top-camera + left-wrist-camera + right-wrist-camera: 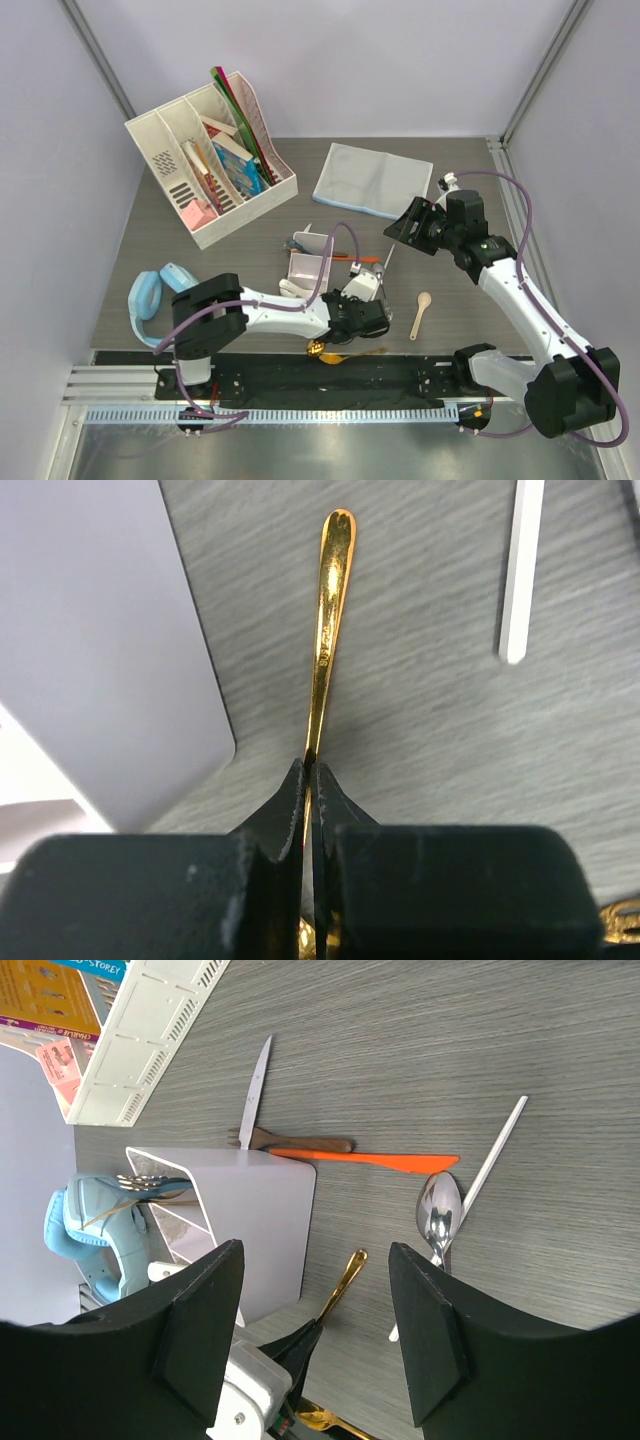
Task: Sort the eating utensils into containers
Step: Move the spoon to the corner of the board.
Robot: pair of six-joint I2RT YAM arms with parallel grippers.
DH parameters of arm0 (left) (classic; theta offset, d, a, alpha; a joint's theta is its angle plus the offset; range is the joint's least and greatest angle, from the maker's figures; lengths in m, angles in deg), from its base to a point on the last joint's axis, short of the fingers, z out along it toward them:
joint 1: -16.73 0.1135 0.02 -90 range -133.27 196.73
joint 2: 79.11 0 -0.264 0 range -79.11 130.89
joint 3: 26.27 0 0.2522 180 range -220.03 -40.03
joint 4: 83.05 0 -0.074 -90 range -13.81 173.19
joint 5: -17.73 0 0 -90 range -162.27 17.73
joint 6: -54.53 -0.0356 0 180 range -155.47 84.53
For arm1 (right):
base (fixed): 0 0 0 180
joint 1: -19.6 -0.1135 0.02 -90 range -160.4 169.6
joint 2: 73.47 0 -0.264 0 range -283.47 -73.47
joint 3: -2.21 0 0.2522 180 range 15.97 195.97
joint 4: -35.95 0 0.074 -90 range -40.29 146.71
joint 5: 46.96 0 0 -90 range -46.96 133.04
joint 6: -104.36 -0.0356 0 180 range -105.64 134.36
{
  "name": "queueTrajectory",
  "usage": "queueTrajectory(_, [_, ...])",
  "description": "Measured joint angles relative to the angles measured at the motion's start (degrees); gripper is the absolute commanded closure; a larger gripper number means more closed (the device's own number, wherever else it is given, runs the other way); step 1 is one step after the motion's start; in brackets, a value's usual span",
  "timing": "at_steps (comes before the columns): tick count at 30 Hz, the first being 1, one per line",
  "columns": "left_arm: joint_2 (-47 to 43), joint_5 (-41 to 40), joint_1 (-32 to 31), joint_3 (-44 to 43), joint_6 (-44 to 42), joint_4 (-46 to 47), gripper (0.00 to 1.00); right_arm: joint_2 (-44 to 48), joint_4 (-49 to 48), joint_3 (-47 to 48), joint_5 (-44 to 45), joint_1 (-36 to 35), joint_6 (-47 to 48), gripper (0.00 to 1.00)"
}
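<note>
My left gripper (310,777) is shut on the lower end of a slim gold utensil (328,630), whose handle lies out over the grey table; its head is hidden by the fingers. In the top view this gripper (366,306) sits just right of the white divided container (308,266). My right gripper (315,1330) hangs open above the scene, nothing between its fingers (428,1330). Below it lie the gold utensil (343,1282), a silver spoon (438,1215), an orange knife (370,1160), a silver knife (258,1085) and a wood-handled fork (300,1143).
A wooden spoon (421,315) lies right of the left gripper. Another gold piece (318,350) rests at the table's near edge. A white file organiser (210,160) stands back left, a grey-blue cloth (372,180) at the back, blue headphones (150,300) at the left.
</note>
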Motion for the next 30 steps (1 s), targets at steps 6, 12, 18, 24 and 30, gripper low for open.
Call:
queueTrajectory(6, [1.6,0.1,1.0,-2.7,-3.0,0.3,0.87,0.3,0.0,0.0,0.0,0.0,0.2,0.35])
queueTrajectory(12, [0.3,2.5,1.2,-3.2,-5.8,0.4,0.67,0.5,0.0,0.0,0.1,0.0,0.8,0.35])
queueTrajectory(18, [-6.1,6.6,0.4,-3.2,-7.7,-1.2,0.61,0.5,0.0,-0.1,0.1,0.0,1.0,0.35])
queueTrajectory(24, [-12.0,10.0,-3.7,-3.1,-9.0,-3.0,0.6,0.5,0.0,-0.2,0.1,0.0,1.0,0.35])
queueTrajectory(30, [-2.9,10.6,-10.2,-4.5,-9.8,-3.5,0.54,0.3,0.0,-0.5,0.1,0.0,1.0,0.35])
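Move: The left fingers still pinch the gold spoon's handle close to the table, its middle about 2 cm back and 2 cm left of them; its set-down spot is just 1 cm ahead and 1 cm right. The white container's middle is 10 cm ahead, 7 cm left; the white stick 7 cm ahead, 8 cm right; the second gold spoon 10 cm back, 3 cm right. From the right hand the held spoon lies some 14 cm back, 16 cm left, 17 cm below. Still pinching the gold spoon's handle, the left hand eases it about 1 cm forward and right beside the white container, then the fingers open to a bit under half and let go. The hand rises about 7.5 cm while drawing back and somewhat right, turning some 20 degrees clockwise, then sinks about 5 cm towards the second gold spoon, fingers open. ##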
